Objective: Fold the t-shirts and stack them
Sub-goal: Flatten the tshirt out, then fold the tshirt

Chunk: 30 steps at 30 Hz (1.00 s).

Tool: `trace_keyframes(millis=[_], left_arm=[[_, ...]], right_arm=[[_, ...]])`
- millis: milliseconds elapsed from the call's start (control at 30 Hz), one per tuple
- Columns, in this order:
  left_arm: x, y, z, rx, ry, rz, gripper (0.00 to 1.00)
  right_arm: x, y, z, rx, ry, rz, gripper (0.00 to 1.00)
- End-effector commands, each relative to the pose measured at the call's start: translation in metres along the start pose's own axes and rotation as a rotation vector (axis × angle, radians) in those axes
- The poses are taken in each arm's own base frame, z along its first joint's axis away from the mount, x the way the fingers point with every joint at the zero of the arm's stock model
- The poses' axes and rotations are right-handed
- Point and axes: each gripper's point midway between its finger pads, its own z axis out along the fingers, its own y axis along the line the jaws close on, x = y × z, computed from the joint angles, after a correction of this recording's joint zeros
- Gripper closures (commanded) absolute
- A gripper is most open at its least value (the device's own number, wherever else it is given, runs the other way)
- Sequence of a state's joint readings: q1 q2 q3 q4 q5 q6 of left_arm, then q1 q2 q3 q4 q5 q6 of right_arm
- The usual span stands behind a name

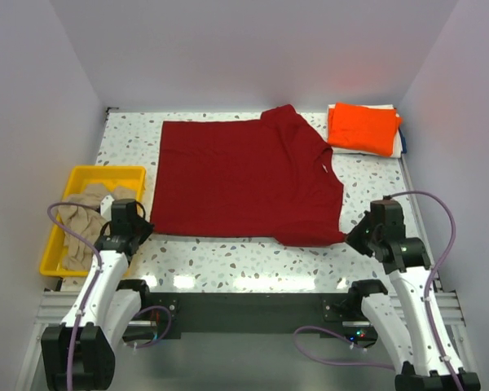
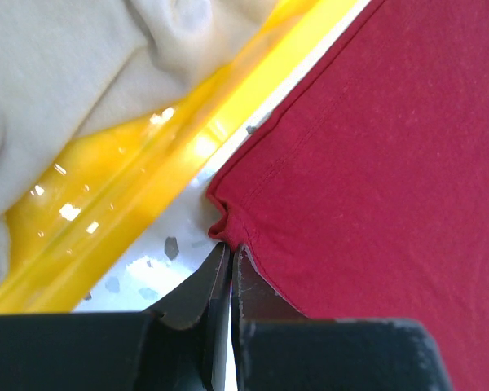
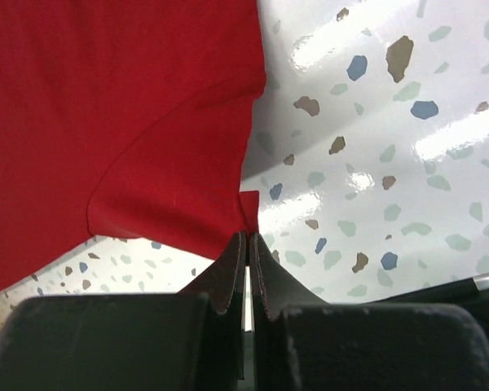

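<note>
A dark red t-shirt [image 1: 244, 175] lies spread flat across the middle of the table. My left gripper [image 1: 147, 230] is shut on its near-left corner, and in the left wrist view the hem [image 2: 228, 220] bunches at the tips of that gripper [image 2: 231, 248]. My right gripper [image 1: 348, 236] is shut on the near-right corner, where a small flap of red cloth [image 3: 248, 208] sticks up between the tips [image 3: 248, 236]. A bright orange t-shirt [image 1: 363, 128] lies folded at the back right. A beige t-shirt [image 1: 81, 216] sits crumpled in the tray.
The yellow plastic tray [image 1: 98, 173] stands at the left edge, its rim [image 2: 147, 187] close beside my left gripper. A pale folded cloth [image 1: 398, 140] shows under the orange t-shirt. Walls close in the table on the left, back and right.
</note>
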<state>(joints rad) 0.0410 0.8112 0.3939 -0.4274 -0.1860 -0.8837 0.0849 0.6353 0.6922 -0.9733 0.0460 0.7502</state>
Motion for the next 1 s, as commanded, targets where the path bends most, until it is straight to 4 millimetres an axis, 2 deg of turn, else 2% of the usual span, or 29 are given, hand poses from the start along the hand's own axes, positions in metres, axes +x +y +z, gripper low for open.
trace_keyframes(millis=[0, 133, 267, 333, 367, 433, 467, 500, 533, 567, 600, 667, 700, 733, 800, 833, 933, 967], left_arm=[[0.001, 0.004, -0.005, -0.023, -0.017, -0.029, 1.0], [0.002, 0.002, -0.011, -0.023, -0.023, -0.035, 1.0], [0.001, -0.003, -0.014, -0.006, -0.033, -0.049, 1.0], [-0.001, -0.01, -0.013, 0.014, -0.035, -0.055, 1.0], [-0.002, -0.013, -0.012, 0.018, -0.036, -0.052, 1.0], [-0.012, -0.027, -0.008, 0.013, -0.045, -0.04, 1.0], [-0.012, -0.027, -0.008, 0.011, -0.049, -0.038, 1.0], [-0.018, -0.034, -0.004, 0.004, -0.054, -0.034, 1.0], [-0.022, -0.041, 0.001, -0.003, -0.052, -0.027, 1.0], [-0.025, -0.045, 0.003, -0.008, -0.051, -0.025, 1.0], [-0.027, -0.05, 0.005, -0.008, -0.051, -0.024, 1.0], [-0.033, -0.061, 0.012, -0.012, -0.051, -0.023, 1.0], [-0.035, -0.065, 0.015, -0.011, -0.05, -0.027, 1.0], [-0.038, -0.071, 0.02, -0.011, -0.052, -0.029, 1.0], [-0.042, -0.076, 0.025, -0.02, -0.06, -0.037, 1.0], [-0.044, -0.079, 0.031, -0.028, -0.059, -0.034, 1.0], [-0.047, -0.085, 0.043, -0.054, -0.057, -0.035, 1.0], [-0.047, -0.086, 0.046, -0.059, -0.054, -0.035, 1.0]], right_arm=[[-0.003, -0.01, -0.026, 0.029, -0.034, -0.003, 1.0], [0.0, -0.008, -0.034, -0.003, -0.036, -0.003, 1.0], [0.003, -0.006, -0.027, -0.012, -0.021, -0.009, 1.0], [-0.005, 0.004, -0.02, -0.031, -0.031, 0.003, 1.0], [-0.009, 0.009, -0.016, -0.038, -0.034, 0.007, 1.0], [-0.031, 0.031, -0.005, -0.083, -0.072, 0.018, 1.0], [-0.03, 0.032, -0.002, -0.07, -0.051, 0.022, 1.0], [-0.043, 0.046, 0.001, -0.107, -0.083, 0.029, 1.0], [-0.051, 0.056, 0.014, -0.113, -0.073, 0.031, 1.0], [-0.059, 0.065, 0.017, -0.127, -0.081, 0.033, 1.0], [-0.06, 0.069, 0.032, -0.104, -0.049, 0.032, 1.0], [-0.079, 0.085, 0.04, -0.118, -0.072, 0.028, 1.0], [-0.085, 0.09, 0.044, -0.116, -0.075, 0.027, 1.0], [-0.088, 0.097, 0.058, -0.114, -0.058, 0.023, 1.0], [-0.101, 0.109, 0.065, -0.125, -0.068, 0.023, 1.0], [-0.103, 0.112, 0.079, -0.11, -0.054, 0.022, 1.0], [-0.124, 0.13, 0.086, -0.125, -0.072, 0.017, 1.0], [-0.123, 0.131, 0.097, -0.108, -0.052, 0.015, 1.0]])
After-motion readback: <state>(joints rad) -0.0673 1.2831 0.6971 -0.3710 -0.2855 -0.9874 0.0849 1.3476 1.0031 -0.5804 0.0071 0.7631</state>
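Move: The left hand holds the t-shirt's near-left corner low over the table, with the shirt's middle about 14 cm ahead and 26 cm to its right; the yellow bin is some 15 cm left and 2 cm ahead. The right hand, roughly 10 cm above the table at the near-right hem, has the shirt's middle about 19 cm ahead and 24 cm left. The bunched far sleeve lies some 30 cm ahead, 13 cm left; the orange shirt pile 30 cm ahead, 5 cm right. Backward first, only about 1 to 2 cm, with the right hand also rising some 2 cm; then both hands sweep quickly forward over the t-shirt towards its far edge, the hem still pinched. The right ends about 15 cm ahead of its start at its starting height, the left about 7 cm ahead and slightly to the right. ##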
